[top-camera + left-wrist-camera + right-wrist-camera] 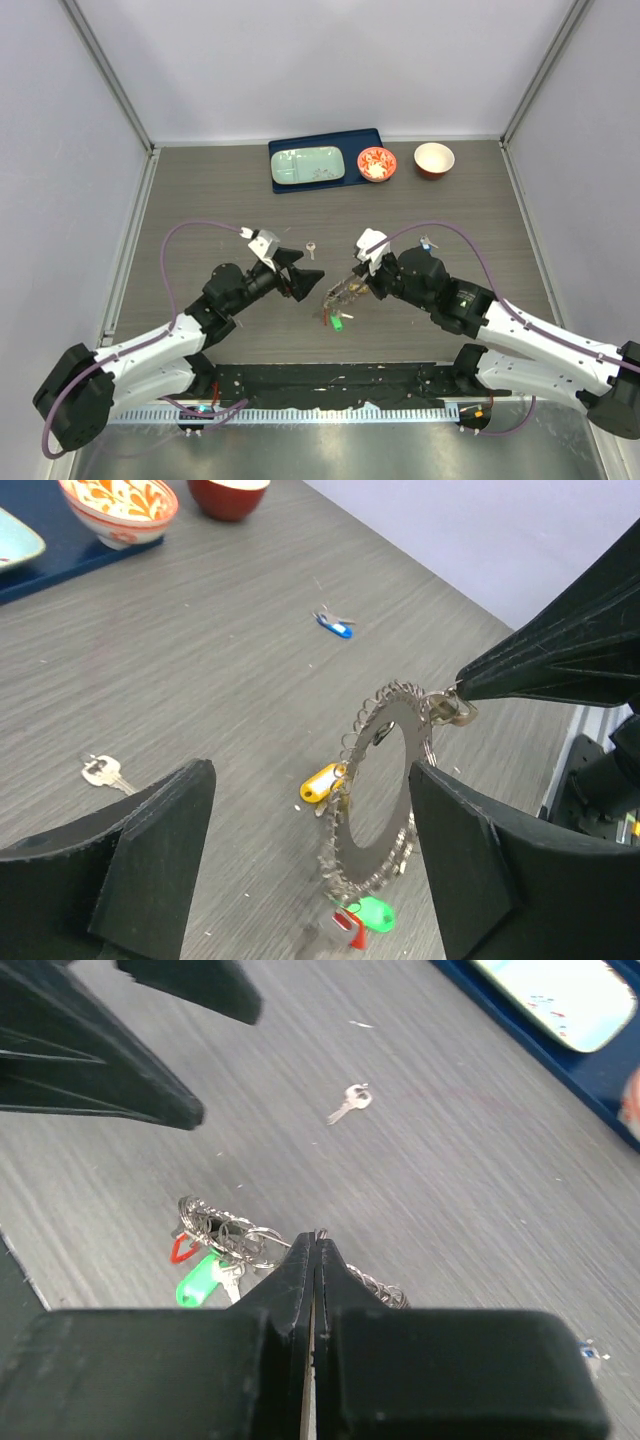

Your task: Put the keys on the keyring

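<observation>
The keyring (398,718), a flat grey toothed ring, stands tilted on edge near the table's middle. My right gripper (318,1238) is shut on its upper rim. Keys with yellow (322,783), green (375,915) and red (350,927) heads hang from it, the green and red ones down by the table. My left gripper (310,790) is open just left of the ring, which shows between its fingers without touching them. A loose silver key (312,246) lies behind the left gripper. A blue-headed key (428,242) lies behind the right arm.
At the back stands a blue tray (345,140) holding a pale green plate (308,166). A red-and-white patterned bowl (377,164) and a red bowl (434,159) sit to its right. Grey walls close in both sides.
</observation>
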You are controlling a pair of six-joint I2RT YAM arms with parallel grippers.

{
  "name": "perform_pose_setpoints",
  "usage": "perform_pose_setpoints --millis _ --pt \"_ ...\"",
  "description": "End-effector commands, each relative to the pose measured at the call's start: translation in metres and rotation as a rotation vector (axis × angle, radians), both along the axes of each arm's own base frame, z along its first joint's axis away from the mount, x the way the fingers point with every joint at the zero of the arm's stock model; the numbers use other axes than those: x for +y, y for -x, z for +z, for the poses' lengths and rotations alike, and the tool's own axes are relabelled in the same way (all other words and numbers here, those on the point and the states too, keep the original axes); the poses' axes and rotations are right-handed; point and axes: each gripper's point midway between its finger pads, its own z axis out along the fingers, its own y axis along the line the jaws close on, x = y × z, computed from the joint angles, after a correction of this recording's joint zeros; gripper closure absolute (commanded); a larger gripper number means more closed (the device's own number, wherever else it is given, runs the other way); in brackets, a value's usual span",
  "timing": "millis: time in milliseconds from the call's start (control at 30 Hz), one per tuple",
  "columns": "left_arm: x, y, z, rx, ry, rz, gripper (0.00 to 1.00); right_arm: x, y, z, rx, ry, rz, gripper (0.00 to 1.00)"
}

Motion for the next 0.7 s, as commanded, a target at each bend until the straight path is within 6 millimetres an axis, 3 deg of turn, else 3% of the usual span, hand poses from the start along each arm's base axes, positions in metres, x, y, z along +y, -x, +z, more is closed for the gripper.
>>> perform_pose_setpoints --millis 0,367,433,667 --pt "0.013 -0.012 0.025 -0.002 0.027 0.105 0.15 -0.008 -0.029 0.055 -0.115 -0.117 -0.167 0.99" --pt "0.036 -0.004 0.023 0.046 0.012 0.176 0.01 -0.03 -0.066 0.066 -0.179 -0.135 -0.396 0.99" --pt "0.038 -0.003 0.025 0.053 0.004 0.178 0.0 -0.035 -0.075 0.078 -0.205 -0.187 -0.448 0.99" --pt "0.042 -0.001 0.018 0.104 0.003 0.2 0.0 -0.031 -0.081 0.085 -0.226 -0.231 -0.456 0.99"
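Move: Straight ahead of the open left hand, roughly 13 cm out and 18 cm down on the table, lies the loose key; from the right hand that key is about 15 cm ahead, 11 cm to the left and 20 cm down. The keyring, pinched in the right fingertips, has its middle about 7 cm right, 4 cm back and 5 cm below the left hand. The blue-tag keys lie some 16 cm ahead and 20 cm right of the right hand, 20 cm down. Carrying the keyring in its still-shut fingers, the right hand goes forward about 7 cm and 4 cm right, rising near the end, while turning clockwise some 25 degrees. The empty left hand backs off leftward from the ring by about 4 cm, rising slightly then sinking again, turning a little counter-clockwise as its fingers finish opening wide. ##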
